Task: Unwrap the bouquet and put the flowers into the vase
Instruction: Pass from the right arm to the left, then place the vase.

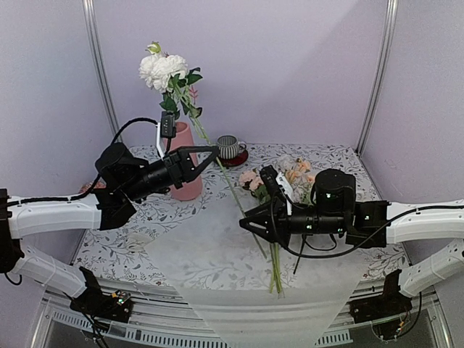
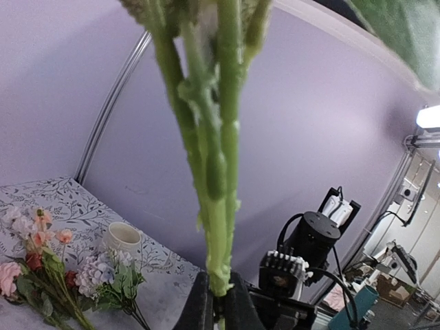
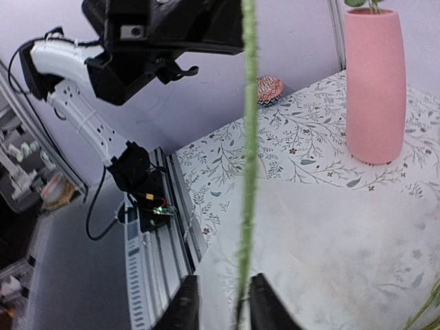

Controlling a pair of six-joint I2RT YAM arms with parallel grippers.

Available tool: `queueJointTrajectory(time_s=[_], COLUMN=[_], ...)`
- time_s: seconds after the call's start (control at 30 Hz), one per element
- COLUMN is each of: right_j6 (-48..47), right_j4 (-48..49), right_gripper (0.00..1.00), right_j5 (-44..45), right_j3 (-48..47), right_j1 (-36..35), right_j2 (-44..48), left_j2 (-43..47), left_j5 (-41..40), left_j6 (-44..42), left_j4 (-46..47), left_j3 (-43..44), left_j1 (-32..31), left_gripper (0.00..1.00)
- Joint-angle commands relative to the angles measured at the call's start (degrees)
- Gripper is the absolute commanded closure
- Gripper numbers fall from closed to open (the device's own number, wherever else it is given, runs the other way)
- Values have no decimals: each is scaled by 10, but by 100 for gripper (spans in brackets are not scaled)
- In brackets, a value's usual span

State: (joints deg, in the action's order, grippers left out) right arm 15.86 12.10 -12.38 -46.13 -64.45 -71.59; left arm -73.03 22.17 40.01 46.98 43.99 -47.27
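Observation:
My left gripper (image 1: 211,153) (image 2: 220,297) is shut on the thick green stem (image 2: 218,206) of a white-bloomed flower (image 1: 162,69), which slants up over the pink vase (image 1: 187,174) (image 3: 373,82). The same stem (image 3: 247,137) runs down between the fingers of my right gripper (image 1: 247,217) (image 3: 218,304), whose jaws stand a little apart with gaps on both sides. The translucent white wrapping paper (image 1: 217,254) lies spread flat on the table. More flowers (image 1: 283,180) (image 2: 41,268), pink, peach and lavender, lie behind my right arm, their stems (image 1: 275,270) reaching toward the front edge.
A grey striped mug (image 1: 230,146) on a saucer stands at the back, right of the vase. A cream mug (image 2: 122,239) sits beyond the lying flowers. A red patterned dish (image 3: 269,90) is near the table's left edge. Lilac walls with metal posts close in the table.

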Motion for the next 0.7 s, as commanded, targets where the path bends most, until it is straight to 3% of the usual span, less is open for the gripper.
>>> queueJointTrajectory(time_s=[0.0, 0.07, 0.27, 0.37, 0.53, 0.67], right_j6=[-8, -5, 2, 0, -10, -29], right_j4=[16, 10, -3, -10, -36, -31], right_gripper=[56, 40, 24, 1, 1, 1], right_j5=[29, 68, 191, 258, 359, 379], right_j3=[-13, -8, 15, 22, 18, 23], right_j1=[-5, -5, -4, -4, 14, 54], right_j2=[-2, 2, 29, 37, 29, 25], left_j2=[13, 19, 53, 71, 94, 98], left_j5=[-21, -28, -72, -109, -144, -142], left_j6=[-24, -37, -97, -136, -182, -196], left_j4=[-33, -56, -178, -263, -374, -417], left_j3=[2, 6, 30, 64, 115, 150], left_j1=[-2, -1, 14, 30, 73, 120], left_gripper=[100, 100, 100, 100, 100, 100])
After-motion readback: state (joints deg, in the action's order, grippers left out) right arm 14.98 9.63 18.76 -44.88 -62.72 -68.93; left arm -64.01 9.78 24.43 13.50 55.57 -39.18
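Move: The left hand, already shut on the white flower's stem, has the pink vase about 20 cm ahead, 13 cm to its left, its middle some 22 cm lower; the striped mug is roughly 41 cm ahead, 4 cm right and 33 cm below. From the right hand, still at the lower stem, the middle of the remaining flowers on the paper lies about 17 cm ahead, 13 cm right and 24 cm below. The right fingers open wide and let go of the white flower's lower stem, then that hand travels level, forward and right, about 10 cm towards the space over the remaining flowers, turning clockwise some 30 degrees. The left keeps its pinch, dips slightly, then swings left and forward about 9 cm towards the vase, rising at the end and turning counter-clockwise. ##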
